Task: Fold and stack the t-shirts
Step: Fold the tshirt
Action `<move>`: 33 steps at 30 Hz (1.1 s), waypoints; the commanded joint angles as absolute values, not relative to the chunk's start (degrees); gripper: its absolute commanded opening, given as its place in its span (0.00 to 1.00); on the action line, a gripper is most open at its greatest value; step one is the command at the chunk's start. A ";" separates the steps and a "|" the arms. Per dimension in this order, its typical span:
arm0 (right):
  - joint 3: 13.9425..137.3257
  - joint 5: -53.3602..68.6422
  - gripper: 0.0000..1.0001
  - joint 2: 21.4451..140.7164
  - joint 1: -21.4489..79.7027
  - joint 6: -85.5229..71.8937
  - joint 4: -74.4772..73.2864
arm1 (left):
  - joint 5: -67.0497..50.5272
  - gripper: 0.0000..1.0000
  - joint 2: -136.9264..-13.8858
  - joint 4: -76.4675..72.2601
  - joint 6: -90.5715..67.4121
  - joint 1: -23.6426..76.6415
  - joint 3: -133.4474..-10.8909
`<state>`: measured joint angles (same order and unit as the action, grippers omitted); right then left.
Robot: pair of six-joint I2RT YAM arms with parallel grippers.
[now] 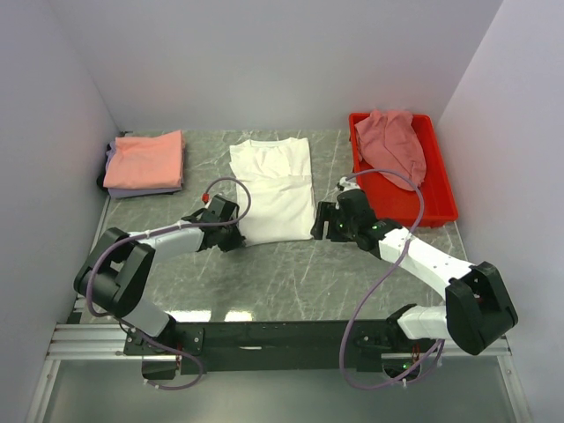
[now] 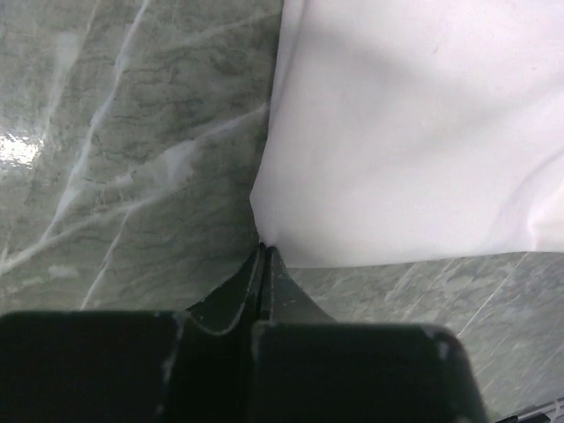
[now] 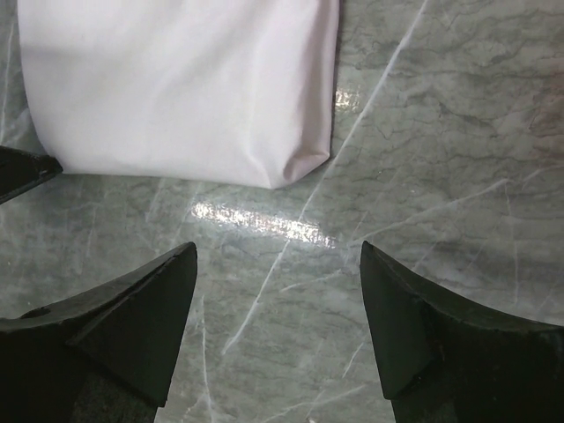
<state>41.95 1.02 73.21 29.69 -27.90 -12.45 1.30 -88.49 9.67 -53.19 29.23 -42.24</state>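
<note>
A white t-shirt (image 1: 273,189) lies partly folded, as a long rectangle, on the marble table (image 1: 291,273). My left gripper (image 1: 231,236) is at its near left corner, and in the left wrist view the gripper (image 2: 263,253) is shut with the cloth corner (image 2: 370,150) drawn to a point at the tips. My right gripper (image 1: 319,227) hovers open just short of the near right corner (image 3: 300,167), with only bare table between its fingers (image 3: 167,300). A salmon-orange t-shirt (image 1: 145,159) lies folded on a lavender one (image 1: 132,189) at the back left. A dusty-pink t-shirt (image 1: 392,145) lies crumpled in the tray.
The red plastic tray (image 1: 441,198) stands at the back right, close to the right arm's forearm. Grey walls close in the table on the left, back and right. The left gripper's finger (image 3: 26,172) shows at the left edge of the right wrist view.
</note>
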 commanded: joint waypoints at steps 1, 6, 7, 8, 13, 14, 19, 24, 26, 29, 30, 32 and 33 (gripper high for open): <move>42.19 -0.88 0.81 73.21 29.44 -28.74 -11.87 | 0.44 0.01 -89.38 8.62 -52.30 29.18 -42.19; 43.50 1.04 0.81 76.19 29.36 -28.13 -11.95 | 0.53 0.01 -87.54 8.88 -52.65 29.18 -40.70; 43.77 1.32 0.81 77.68 29.36 -27.95 -11.87 | 0.70 0.01 -86.41 8.96 -52.73 29.09 -40.35; 44.64 1.58 0.81 78.57 29.36 -28.04 -11.95 | 1.14 0.01 -85.79 9.23 -52.82 29.18 -40.08; 47.11 4.13 0.79 84.62 29.36 -28.83 -10.64 | 1.94 0.01 -82.45 9.59 -52.91 29.18 -38.15; 48.15 4.57 0.77 85.51 29.44 -28.74 -10.55 | 1.76 0.01 -82.09 9.23 -53.17 29.18 -37.71; 50.27 4.22 0.67 90.61 29.44 -28.83 -10.37 | 1.05 0.01 -81.30 7.56 -53.61 29.18 -36.12; 50.62 1.76 0.65 93.07 29.36 -30.50 -10.20 | 0.70 0.01 -82.53 7.82 -53.44 29.18 -37.26; 50.54 1.06 0.64 93.34 29.44 -31.11 -9.84 | 0.53 0.01 -82.88 6.69 -53.70 29.18 -37.35; 51.15 0.27 0.62 94.22 29.27 -31.64 -10.19 | -0.52 0.10 -83.41 6.07 -53.61 29.09 -38.23; 51.33 0.09 0.62 94.83 29.35 -31.64 -10.54 | -1.31 0.17 -83.06 5.28 -53.53 29.09 -38.32; 51.50 0.09 0.61 95.27 29.18 -31.73 -10.72 | -2.02 0.26 -82.36 4.05 -53.35 29.09 -37.80; 51.42 0.09 0.60 95.36 29.18 -31.90 -10.64 | -2.37 0.32 -81.66 2.82 -53.26 29.18 -37.79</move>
<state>49.71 1.96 93.93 29.58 -30.92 -10.66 -0.32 -83.07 6.83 -53.52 29.21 -36.62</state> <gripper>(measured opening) 0.608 0.297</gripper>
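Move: The left fingers are already shut on the t-shirt's near-left corner, so that corner lies right at the hand; the near-right corner is about 16 cm to its right and 1 cm farther out. The folded stack sits some 20 cm ahead and 21 cm left of the left hand. From the open right hand, the near-right corner lies about 3 cm ahead, 3 cm left and 7 cm below; the red bin's middle is roughly 18 cm ahead and 18 cm right. Lower the open right gripper some 6.5 cm onto the t-shirt's near-right corner, easing forward and left about 2 cm each, tipping the fingers 10 degrees steeper and narrowing them partway around the corner without shutting. Meanwhile draw the shut left gripper back 2 cm and 1 cm left to tug the near-left corner, pause, then start opening and drift slightly right. ##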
